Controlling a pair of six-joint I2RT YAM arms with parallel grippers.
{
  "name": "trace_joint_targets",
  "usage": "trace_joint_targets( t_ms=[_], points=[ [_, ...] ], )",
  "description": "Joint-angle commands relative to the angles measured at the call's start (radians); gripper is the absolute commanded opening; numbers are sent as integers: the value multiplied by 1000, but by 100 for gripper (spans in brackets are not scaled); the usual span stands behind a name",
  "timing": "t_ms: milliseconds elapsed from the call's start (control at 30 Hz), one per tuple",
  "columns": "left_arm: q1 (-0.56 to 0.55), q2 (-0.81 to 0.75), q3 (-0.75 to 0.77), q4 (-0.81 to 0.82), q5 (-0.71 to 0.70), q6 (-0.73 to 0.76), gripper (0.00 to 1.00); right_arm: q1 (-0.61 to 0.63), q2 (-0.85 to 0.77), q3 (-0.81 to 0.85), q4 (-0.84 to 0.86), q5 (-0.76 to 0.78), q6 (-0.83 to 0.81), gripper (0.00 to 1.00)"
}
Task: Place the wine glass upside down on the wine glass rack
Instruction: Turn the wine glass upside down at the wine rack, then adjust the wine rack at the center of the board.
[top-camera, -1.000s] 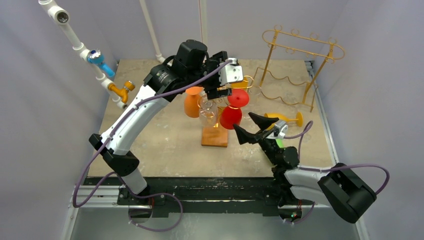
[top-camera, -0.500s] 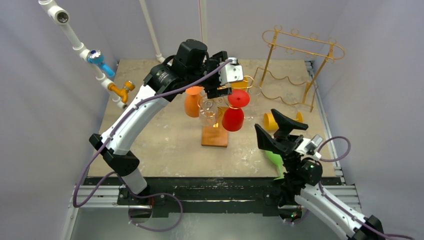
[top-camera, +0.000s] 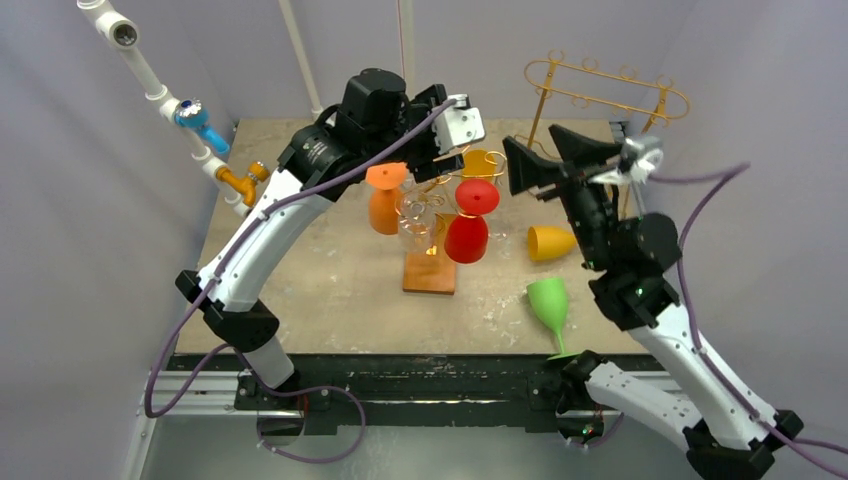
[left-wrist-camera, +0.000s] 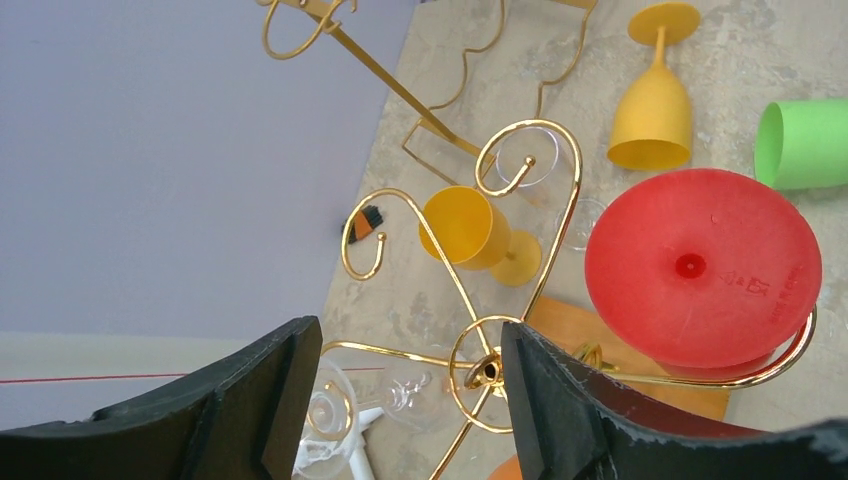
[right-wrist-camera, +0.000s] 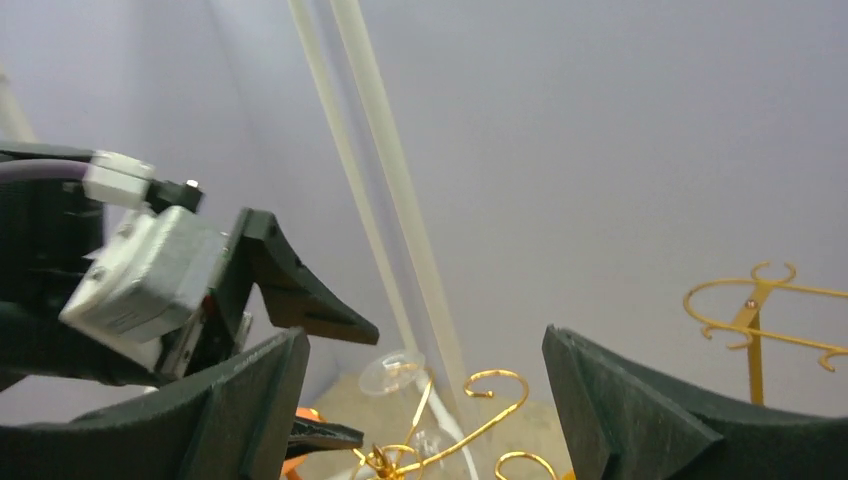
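The gold wire wine glass rack (top-camera: 432, 192) stands on an orange base (top-camera: 429, 273) mid-table. A red wine glass (top-camera: 466, 222) hangs upside down on it, its foot (left-wrist-camera: 700, 265) resting in a wire hook. An orange glass (top-camera: 384, 200) and clear glasses (top-camera: 415, 225) hang there too. My left gripper (top-camera: 440, 130) hovers open over the rack hub (left-wrist-camera: 487, 370), holding nothing and left of the red foot. My right gripper (top-camera: 532, 142) is raised high at the back right, open and empty, facing the rack (right-wrist-camera: 470, 420).
A green glass (top-camera: 549, 300) lies near the front right. One yellow glass (top-camera: 550, 242) lies right of the rack, another (top-camera: 483, 162) behind it. A taller gold rack (top-camera: 600, 100) stands at the back right. White pipework (top-camera: 160, 95) runs along the left wall.
My right arm has swung up from the table's front right to high near the back rack, still open. My left gripper lifted slightly, jaws narrowing a little.
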Motion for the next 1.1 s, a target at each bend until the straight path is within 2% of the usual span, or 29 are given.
trace_joint_targets(
  t_ms=[0,100,200,433,567,1067],
  points=[
    [17,1,96,-41,-87,-119,69,-14,226,322,-456,86,-54,96],
    [28,23,130,-97,-69,-137,68,-66,335,488,-575,33,-36,95],
    [35,48,151,-143,-64,-167,65,-140,436,636,-700,-63,4,89],
    [55,63,95,-153,-27,-265,59,-240,615,848,-899,-233,30,83],
    [56,26,5,-104,-19,-262,58,-272,641,850,-923,-319,39,79],
    [55,19,-47,-92,-82,-222,50,-291,619,647,-879,-478,89,64]
  ],
)
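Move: The wine glass rack's empty right-hand curl lies about 14 cm ahead of the right hand, 5 cm to its left and 15 cm lower; the hub is 12 cm farther left and 2 cm nearer, at the curl's height. The hanging red glass is some 8 cm ahead, 9 cm left and 21 cm below the right hand. For the left hand, the hub is 8 cm below, 1 cm ahead and 2 cm left. The rack's empty right-hand curl is what the right hand comes to: it swings forward about 14 cm, then sinks beside the red glass to some 12 cm lower while drifting left, tipping down about 40 degrees and narrowing its open fingers by a third. Over the hub the left hand first lifts 2 cm, then drops about 8, tilting down and narrowing its fingers around the top ring; touch can't be confirmed for either. ##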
